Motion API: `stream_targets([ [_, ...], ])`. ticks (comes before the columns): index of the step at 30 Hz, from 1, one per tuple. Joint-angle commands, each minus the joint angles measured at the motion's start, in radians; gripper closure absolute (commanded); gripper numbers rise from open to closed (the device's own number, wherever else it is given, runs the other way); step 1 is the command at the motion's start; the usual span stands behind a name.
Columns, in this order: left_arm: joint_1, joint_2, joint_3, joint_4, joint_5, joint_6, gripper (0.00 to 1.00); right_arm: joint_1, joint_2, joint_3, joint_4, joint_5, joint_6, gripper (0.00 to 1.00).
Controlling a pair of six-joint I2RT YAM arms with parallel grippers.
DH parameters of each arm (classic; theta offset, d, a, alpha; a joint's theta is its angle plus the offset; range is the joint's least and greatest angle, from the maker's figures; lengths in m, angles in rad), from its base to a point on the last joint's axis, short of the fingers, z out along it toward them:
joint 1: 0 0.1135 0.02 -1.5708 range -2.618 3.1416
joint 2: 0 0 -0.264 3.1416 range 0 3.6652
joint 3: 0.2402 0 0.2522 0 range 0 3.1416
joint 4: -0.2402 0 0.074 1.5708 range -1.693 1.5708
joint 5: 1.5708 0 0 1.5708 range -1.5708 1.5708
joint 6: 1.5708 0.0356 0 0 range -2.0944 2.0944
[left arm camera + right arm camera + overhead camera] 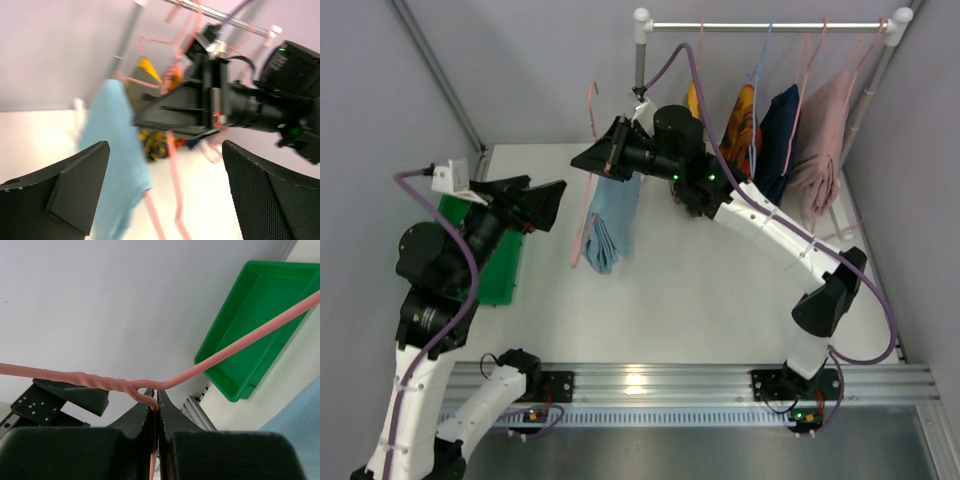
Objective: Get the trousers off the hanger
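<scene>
The light blue trousers (613,220) hang folded over a pink wire hanger (588,205) held off the rack above the table. My right gripper (600,160) is shut on the hanger's wire near its twisted neck (100,381), jaws pressed together. My left gripper (546,203) is open and empty, just left of the blue trousers (112,150); its view is blurred, with the cloth and hanger wire (172,165) between its fingers (65,192). The yellow black-blotched trousers (693,100) hang on the rack, mostly hidden behind my right arm; they also show in the left wrist view (155,142).
A green tray (500,262) lies on the table at the left, also in the right wrist view (250,325). The white rack (770,25) at the back carries an orange-red patterned pair (740,120), a navy pair (780,130) and a pink garment (825,155).
</scene>
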State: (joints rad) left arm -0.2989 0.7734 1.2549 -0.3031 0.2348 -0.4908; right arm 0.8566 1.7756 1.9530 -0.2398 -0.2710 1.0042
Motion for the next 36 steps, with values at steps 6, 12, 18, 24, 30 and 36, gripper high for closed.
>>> stream_targets([
  [6,0.0,-0.201,-0.213,-0.056,-0.381,0.325,0.01,-0.034,-0.202,0.024,0.158,-0.025,-0.053,1.0],
  [12,0.0,-0.356,-0.44,-0.054,-0.195,0.448,0.01,-0.057,-0.22,0.038,0.158,-0.025,-0.046,1.0],
  [18,0.0,-0.43,-0.589,-0.01,0.024,0.483,0.01,-0.07,-0.211,0.112,0.148,-0.001,-0.039,1.0],
  [24,0.0,-0.416,-0.715,0.154,0.167,0.436,0.01,-0.071,-0.205,0.133,0.131,0.032,-0.012,1.0],
  [30,0.0,-0.284,-0.767,0.384,0.224,0.385,0.01,-0.068,-0.171,0.182,0.112,0.056,0.014,1.0],
  [36,-0.008,-0.149,-0.746,0.551,0.216,0.33,0.01,-0.065,-0.147,0.219,0.117,0.056,0.024,1.0],
])
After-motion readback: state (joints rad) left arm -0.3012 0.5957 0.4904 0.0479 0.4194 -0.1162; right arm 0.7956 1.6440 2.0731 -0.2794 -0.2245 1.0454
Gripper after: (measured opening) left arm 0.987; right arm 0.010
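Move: The right hand already grips the pink hanger by its neck; the light blue trousers hang from it, their middle about 17 cm below that hand, 3 cm farther out and 2 cm to its right. From the empty, open left hand, the same trousers lie some 9 cm ahead, 8 cm right and 20 cm below. The yellow camouflage trousers hang about 16 cm ahead, 16 cm right of and 15 cm below the right hand. Swinging some 6 cm left, clear of the hanger neck, the open left hand then drops about 23 cm and curves back right, rolling its left side up by 20-odd degrees, to come in low beside the lower end of the blue trousers. Meanwhile the right hand, still pinching the neck, lifts the hanger about 11 cm and takes it some 7 cm right. ##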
